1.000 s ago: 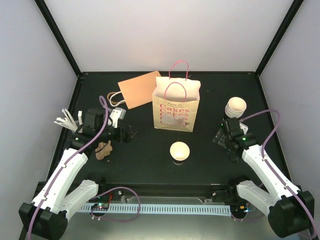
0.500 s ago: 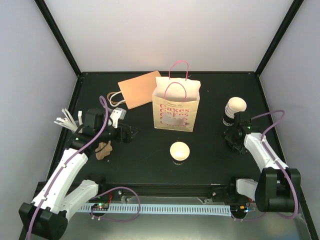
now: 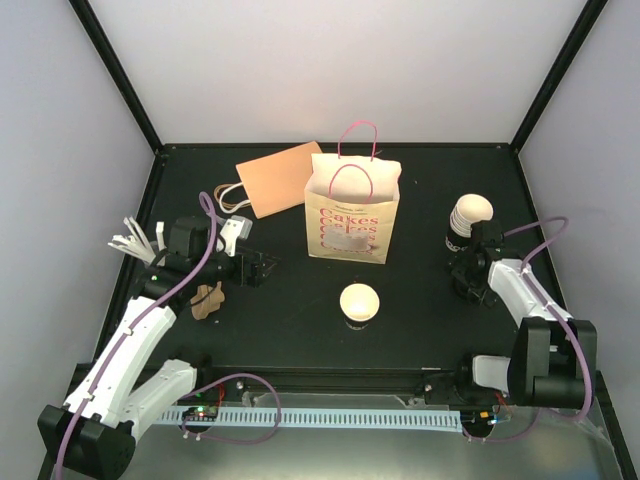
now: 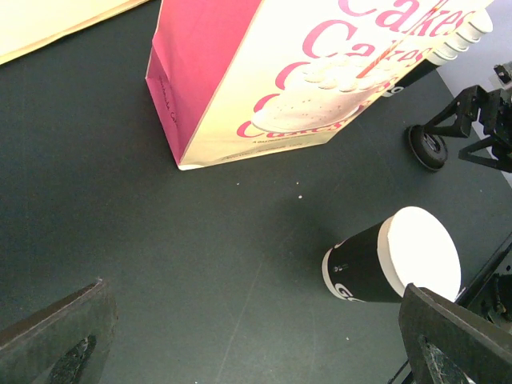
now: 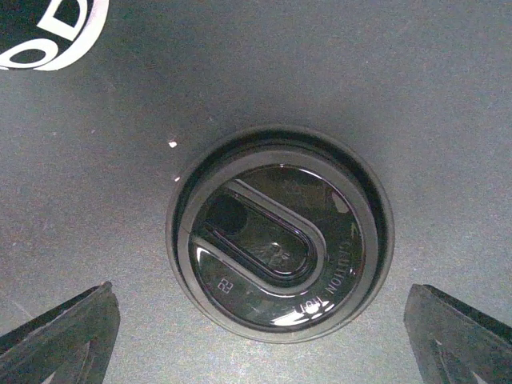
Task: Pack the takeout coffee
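Observation:
The takeout coffee (image 3: 359, 302) stands upright in the middle of the black table, in front of the white "Cakes" paper bag (image 3: 352, 215). In the left wrist view the coffee cup (image 4: 396, 260) shows a white top and a black body, with the bag (image 4: 320, 72) beyond it. My left gripper (image 3: 262, 268) is open and empty, left of the cup and apart from it. My right gripper (image 3: 472, 280) points down, open, straddling a black plastic lid (image 5: 280, 236) that lies flat on the table without touching it.
A stack of cups (image 3: 468, 218) stands just behind the right gripper, its base (image 5: 44, 32) showing in the right wrist view. A flat brown bag (image 3: 278, 178) lies at the back left. White sticks (image 3: 133, 240) and a brown pulp piece (image 3: 208, 298) lie far left.
The right arm has folded back and swung its gripper right, toward the cup stack, now pointing down over the lid. The left arm, cup and bag have not moved.

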Action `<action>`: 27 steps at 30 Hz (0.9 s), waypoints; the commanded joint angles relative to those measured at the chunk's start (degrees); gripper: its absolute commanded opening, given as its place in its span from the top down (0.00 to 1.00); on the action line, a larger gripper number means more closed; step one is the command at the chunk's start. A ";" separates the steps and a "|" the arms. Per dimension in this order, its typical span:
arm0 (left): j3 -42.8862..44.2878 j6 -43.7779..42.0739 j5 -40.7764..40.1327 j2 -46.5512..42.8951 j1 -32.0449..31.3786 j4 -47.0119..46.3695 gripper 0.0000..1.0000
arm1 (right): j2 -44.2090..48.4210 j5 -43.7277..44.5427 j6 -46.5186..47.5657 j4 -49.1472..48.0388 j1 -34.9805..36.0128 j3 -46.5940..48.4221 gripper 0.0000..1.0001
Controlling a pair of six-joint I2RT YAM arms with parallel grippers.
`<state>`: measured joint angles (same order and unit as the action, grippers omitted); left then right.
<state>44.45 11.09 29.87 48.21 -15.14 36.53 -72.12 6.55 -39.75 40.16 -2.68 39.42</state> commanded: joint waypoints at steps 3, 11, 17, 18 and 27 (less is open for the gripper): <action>0.10 -0.81 0.96 -0.31 -0.16 -1.12 0.01 | -1.23 1.28 1.06 -1.97 -0.57 0.58 0.00; 0.11 -0.81 0.86 -0.38 -0.16 -1.12 0.01 | -4.86 2.32 1.69 -2.89 -0.52 0.66 0.02; 0.11 -0.83 0.78 -0.39 -0.16 -1.09 0.01 | -6.79 1.83 2.25 -4.15 -0.55 1.41 0.13; 0.10 -0.81 0.78 -0.39 -0.16 -1.03 0.01 | -7.15 2.07 2.43 -4.06 -0.53 1.71 0.16; 0.11 -0.82 0.62 -0.32 -0.16 -1.06 0.01 | -8.70 3.19 3.24 -4.21 -0.53 2.59 0.21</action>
<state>44.45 11.09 29.87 48.21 -15.14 36.51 -80.12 8.05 -37.15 37.19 -2.79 40.49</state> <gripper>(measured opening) 0.988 0.790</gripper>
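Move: The black lid lies almost under the right gripper's open fingers, about 1 cm farther out and some 3 cm below. The cup stack stands about 14 cm ahead of the gripper and 5 cm to its left. The lone paper cup is some 28 cm to the gripper's left and 6 cm back. From the left gripper, the lid is about 49 cm to the right, 3 cm ahead and 19 cm down. Lower the right gripper about 2.5 cm straight down over the black lid, so that the open fingers come to either side of its rim, tilting it a few degrees. Towards the bottom, close the fingers by about a fifth of their opening until they pinch the lid across its sides, easing less than a centimetre forward. ##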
